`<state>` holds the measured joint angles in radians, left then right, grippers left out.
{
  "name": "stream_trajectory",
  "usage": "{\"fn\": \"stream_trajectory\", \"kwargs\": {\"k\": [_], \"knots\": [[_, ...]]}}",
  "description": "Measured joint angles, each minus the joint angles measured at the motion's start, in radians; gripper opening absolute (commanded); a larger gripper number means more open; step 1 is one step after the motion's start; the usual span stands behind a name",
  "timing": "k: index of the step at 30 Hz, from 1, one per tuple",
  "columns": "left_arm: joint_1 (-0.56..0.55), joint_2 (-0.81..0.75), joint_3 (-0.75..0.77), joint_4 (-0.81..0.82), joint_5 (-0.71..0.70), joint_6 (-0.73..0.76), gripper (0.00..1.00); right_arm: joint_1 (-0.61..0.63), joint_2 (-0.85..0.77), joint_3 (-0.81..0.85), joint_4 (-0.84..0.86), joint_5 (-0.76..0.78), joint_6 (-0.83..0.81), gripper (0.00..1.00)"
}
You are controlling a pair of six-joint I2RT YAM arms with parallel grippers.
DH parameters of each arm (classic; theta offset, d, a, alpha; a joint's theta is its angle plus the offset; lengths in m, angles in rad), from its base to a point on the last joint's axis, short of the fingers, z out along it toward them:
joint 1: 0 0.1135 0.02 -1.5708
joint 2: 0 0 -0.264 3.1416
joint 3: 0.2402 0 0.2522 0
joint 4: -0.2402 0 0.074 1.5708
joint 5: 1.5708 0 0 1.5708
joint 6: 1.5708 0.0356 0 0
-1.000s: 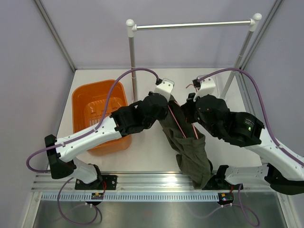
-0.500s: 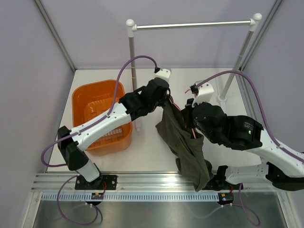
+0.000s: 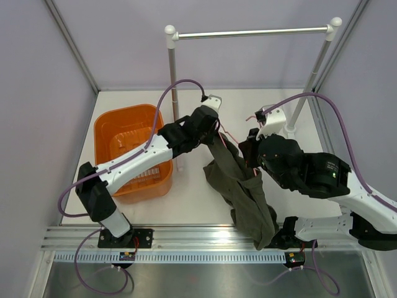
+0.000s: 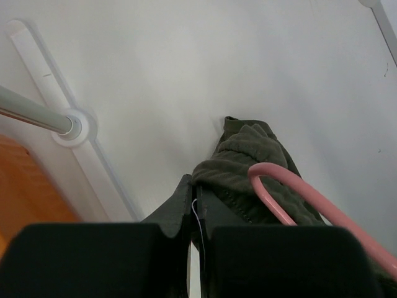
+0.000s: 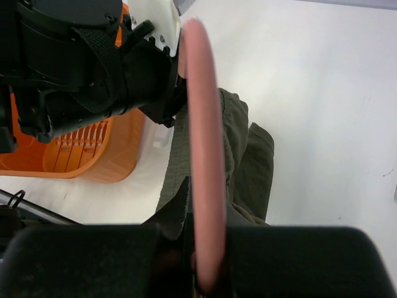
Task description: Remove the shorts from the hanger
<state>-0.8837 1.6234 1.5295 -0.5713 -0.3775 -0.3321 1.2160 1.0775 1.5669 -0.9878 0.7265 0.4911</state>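
Observation:
The dark olive shorts (image 3: 245,192) hang in mid-air between the two arms, their lower end drooping toward the table's near edge. My left gripper (image 3: 217,132) is shut on a fold of the shorts' upper edge (image 4: 248,155), its jaws (image 4: 197,194) pinching the fabric. The pink hanger (image 4: 298,200) loops through the cloth right beside that grip. My right gripper (image 5: 205,248) is shut on the hanger (image 5: 201,136), whose bar runs up from between its fingers. In the top view only a short piece of the hanger (image 3: 227,135) shows above the fabric, and the right gripper (image 3: 250,162) sits against the shorts.
An orange basket (image 3: 118,133) stands on the table at the left, under the left arm. A silver rail (image 3: 248,32) spans the back on two posts; the left post (image 3: 173,93) rises just behind the left gripper, its foot (image 4: 71,124) close by.
The left gripper has drawn the shorts' upper edge down, and the fabric is still on the hanger. The right gripper keeps the hanger nearly in place.

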Motion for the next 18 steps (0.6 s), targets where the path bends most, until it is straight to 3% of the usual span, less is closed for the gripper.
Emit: {"fn": "stream_trajectory", "kwargs": {"k": [9, 15, 18], "knots": [[-0.028, -0.091, -0.123, 0.052, 0.056, 0.010, 0.00, 0.008, -0.027, 0.002, 0.010, 0.085, -0.005, 0.00], [-0.214, -0.283, -0.196, 0.121, 0.063, 0.074, 0.00, -0.008, 0.009, 0.048, 0.040, 0.179, -0.058, 0.00], [-0.305, -0.378, -0.240, 0.151, 0.082, 0.101, 0.00, -0.109, 0.029, 0.048, 0.086, 0.154, -0.093, 0.00]]}}
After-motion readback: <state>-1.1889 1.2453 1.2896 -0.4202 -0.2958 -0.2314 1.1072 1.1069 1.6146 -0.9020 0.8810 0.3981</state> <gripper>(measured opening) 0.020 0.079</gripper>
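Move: The left hand, pinching the shorts' waist edge, has the hanger's far corner just to its right, about 3 cm across, 1 cm farther out and 4 cm above. The shorts' body hangs around 14 cm back, 7 cm right and 5 cm below; the orange basket sits roughly 28 cm left, 3 cm farther out, 18 cm lower. From the right hand, holding the hanger near its hook, that corner is some 15 cm ahead, 7 cm left and 10 cm below. Keeping its pinch on the waist edge, the left hand first eases down about a centimetre, then speeds up and pulls back towards the robot and upward, some 14 cm back and 7 cm up overall, drifting slightly left, away from the hanger's far corner, while the wrist turns clockwise by around 25 degrees. The right hand keeps its hold on the hanger and draws it the other way, about 4 cm forward and 3 cm each to the right and up, swinging it clockwise, so that shorts and hanger are pulled apart. ##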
